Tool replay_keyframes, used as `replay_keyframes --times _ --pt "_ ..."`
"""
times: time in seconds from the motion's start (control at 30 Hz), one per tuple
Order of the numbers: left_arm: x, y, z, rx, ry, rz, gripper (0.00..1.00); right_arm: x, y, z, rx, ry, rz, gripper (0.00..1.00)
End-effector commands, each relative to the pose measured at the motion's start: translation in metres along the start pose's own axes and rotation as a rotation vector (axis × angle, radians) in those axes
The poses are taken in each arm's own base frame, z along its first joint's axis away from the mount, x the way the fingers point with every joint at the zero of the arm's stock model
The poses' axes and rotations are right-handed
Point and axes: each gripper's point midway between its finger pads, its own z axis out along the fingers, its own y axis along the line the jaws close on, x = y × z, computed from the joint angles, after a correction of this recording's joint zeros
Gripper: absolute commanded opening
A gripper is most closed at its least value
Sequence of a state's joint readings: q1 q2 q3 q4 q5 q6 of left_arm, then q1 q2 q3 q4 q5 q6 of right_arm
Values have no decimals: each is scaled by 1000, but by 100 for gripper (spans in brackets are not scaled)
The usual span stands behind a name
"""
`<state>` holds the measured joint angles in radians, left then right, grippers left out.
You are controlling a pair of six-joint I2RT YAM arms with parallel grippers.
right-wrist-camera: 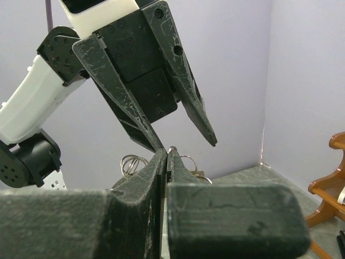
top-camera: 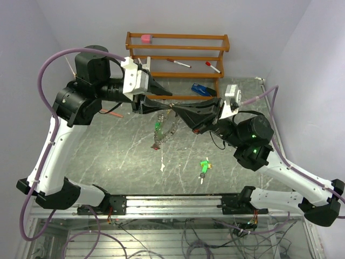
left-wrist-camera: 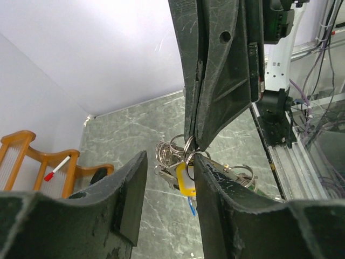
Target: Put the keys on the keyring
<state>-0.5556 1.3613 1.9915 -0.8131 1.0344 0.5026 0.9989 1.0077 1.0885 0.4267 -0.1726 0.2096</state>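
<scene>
The keyring (top-camera: 163,129) hangs above the table's middle as a bunch of silvery rings with keys and tags. My right gripper (top-camera: 173,110) is shut on one thin ring at the top of it (right-wrist-camera: 171,149). In the left wrist view the rings (left-wrist-camera: 168,154) dangle under the right gripper (left-wrist-camera: 191,147), with a yellow-headed key (left-wrist-camera: 186,181) below. My left gripper (left-wrist-camera: 170,157) is open around the bunch, its right finger (left-wrist-camera: 215,194) against a ring. From the right wrist I see the left gripper (right-wrist-camera: 186,144) spread just above. A loose green key (top-camera: 204,168) lies on the table.
A wooden rack (top-camera: 178,51) stands at the back with red-capped pens (top-camera: 179,63) and a pink block (top-camera: 146,38). A blue object (top-camera: 202,89) lies by the rack's foot. A small white scrap (top-camera: 161,168) lies near the table's middle.
</scene>
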Motion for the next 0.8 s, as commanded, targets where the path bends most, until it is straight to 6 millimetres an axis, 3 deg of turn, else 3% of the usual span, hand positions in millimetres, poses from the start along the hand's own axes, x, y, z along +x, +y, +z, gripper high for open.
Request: replay_keyframes --times 0.0,0.5,0.63,0.77 --pt "-5 -5 2 45 -37 2 49 -31 10 2 -36 -70 -6 0" --pt "2 -24 3 134 -55 -47 30 -31 7 1 -23 -65 -17 0" --pt "3 -25 3 140 -57 -48 13 -30 7 2 -20 -61 -17 0" --pt "2 -27 3 148 -63 -52 7 -30 6 1 -13 -58 -16 0"
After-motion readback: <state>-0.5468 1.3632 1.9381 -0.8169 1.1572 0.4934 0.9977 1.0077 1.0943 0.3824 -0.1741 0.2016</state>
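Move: The small ring held in the right fingertips lies about 1 cm back, 1 cm to the right and 1 cm below the open left hand, and about 1 cm left of and 1 cm above the right hand. From the left hand, the yellow key hangs roughly 1 cm back, 3 cm right and 5 cm down; the loose loops sit about 1 cm ahead, 4 cm right and 2 cm down. Left hand eases back and down about 2 cm, closing to pinch the small ring the right still grips. ##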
